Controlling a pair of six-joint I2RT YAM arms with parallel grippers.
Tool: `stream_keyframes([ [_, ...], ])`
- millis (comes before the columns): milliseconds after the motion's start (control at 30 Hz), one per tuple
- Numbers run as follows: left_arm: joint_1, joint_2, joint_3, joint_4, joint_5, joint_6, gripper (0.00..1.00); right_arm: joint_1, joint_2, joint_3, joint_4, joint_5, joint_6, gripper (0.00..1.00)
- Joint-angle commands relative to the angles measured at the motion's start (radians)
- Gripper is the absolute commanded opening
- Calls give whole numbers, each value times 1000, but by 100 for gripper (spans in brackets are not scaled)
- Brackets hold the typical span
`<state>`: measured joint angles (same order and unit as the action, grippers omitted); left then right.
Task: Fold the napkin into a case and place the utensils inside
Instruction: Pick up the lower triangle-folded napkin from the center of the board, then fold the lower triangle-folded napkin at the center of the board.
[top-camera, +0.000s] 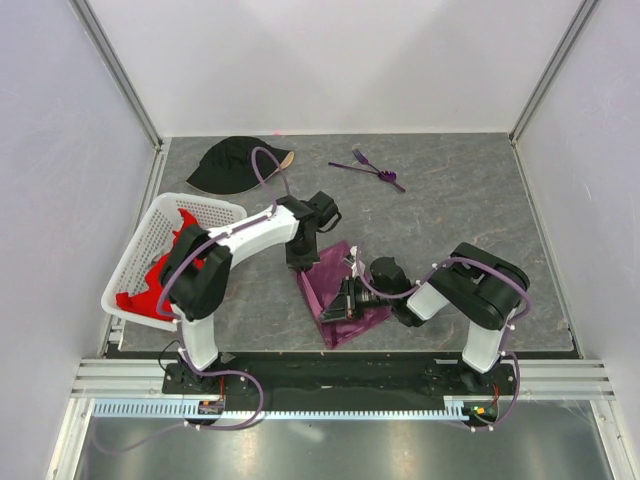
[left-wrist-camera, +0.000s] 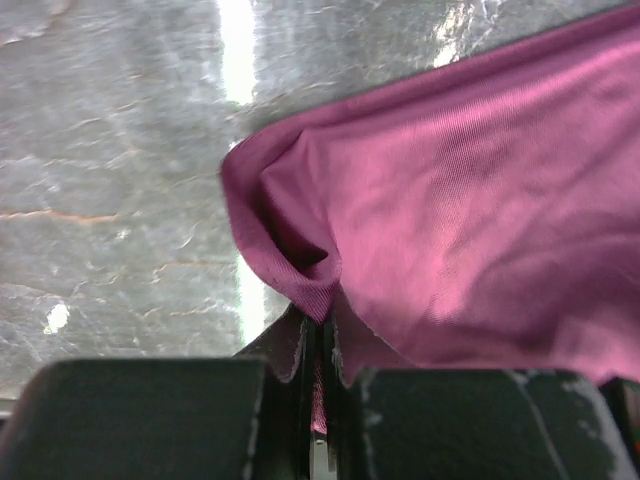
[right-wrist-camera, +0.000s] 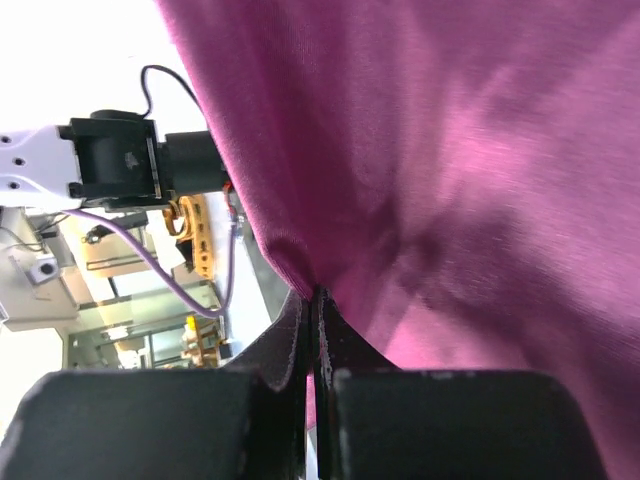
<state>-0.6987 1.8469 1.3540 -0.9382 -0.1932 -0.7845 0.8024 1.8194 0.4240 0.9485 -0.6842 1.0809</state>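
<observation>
The plum-purple napkin (top-camera: 335, 290) lies bunched on the grey table between the two arms. My left gripper (top-camera: 303, 262) is shut on its far left corner. In the left wrist view the cloth (left-wrist-camera: 450, 220) puckers into the closed jaws of the gripper (left-wrist-camera: 318, 330). My right gripper (top-camera: 345, 300) is shut on the napkin's near part. Its wrist view shows the cloth (right-wrist-camera: 450, 180) draped over the pinched jaws of the gripper (right-wrist-camera: 318, 300). The purple utensils (top-camera: 370, 168) lie together at the back of the table, away from both grippers.
A black cap (top-camera: 235, 165) lies at the back left. A white lattice basket (top-camera: 205, 200) stands at the left edge with a red cloth (top-camera: 150, 290) inside. White walls enclose the table on three sides.
</observation>
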Motion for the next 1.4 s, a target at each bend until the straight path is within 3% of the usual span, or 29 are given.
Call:
stream_keyframes([
  [0,5,77,120,-39,-121,-33,2,4,-15,-42,-142,-78,-103,0],
  [167,-10,147,197,-67,-123,-53,2,-18,-89,15,-467,-17,-284,2],
  [333,-13,199,230,-76,-114,-59,2,-60,-123,36,-585,11,-400,5],
  [533,-22,247,281,-102,-109,-56,2,-80,-159,79,-714,37,-490,19],
  [767,-27,271,287,-102,-97,-52,2,-80,-288,170,-947,141,-593,52],
  [833,-27,279,286,-103,-95,-50,2,-80,-327,174,-996,170,-616,55],
  [967,-25,296,293,-102,-86,-36,2,-78,-376,185,-1080,216,-674,70],
  [1167,-27,310,323,-103,-71,-22,2,-69,-428,205,-1143,285,-717,82],
  [1367,-27,314,332,-108,-49,-16,2,-52,-431,223,-1180,385,-731,82],
])
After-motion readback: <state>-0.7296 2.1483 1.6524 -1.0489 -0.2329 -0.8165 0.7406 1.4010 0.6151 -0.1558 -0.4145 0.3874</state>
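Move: Each hand already pinches the napkin. The board spot for the left hand's corner lies about 3 cm ahead of it, 3 cm to its right and 4 cm below; the napkin's middle is roughly 7 cm back and 9 cm right. The basket stands some 26 cm to its left, level with it. For the right hand, the laying spot is about 2 cm ahead, 4 cm right and 3 cm below, the napkin's middle some 6 cm ahead and 4 cm right. Still pinching its corner of the napkin, the left hand sinks about 3 cm and eases 3 cm forward and as much to the right, fingers staying shut. The right hand lowers its edge while moving right, then opens wide to let go, keeps on rightward for some 8 cm in all, rises again slightly and tilts its fingers about 35 degrees more downward. ##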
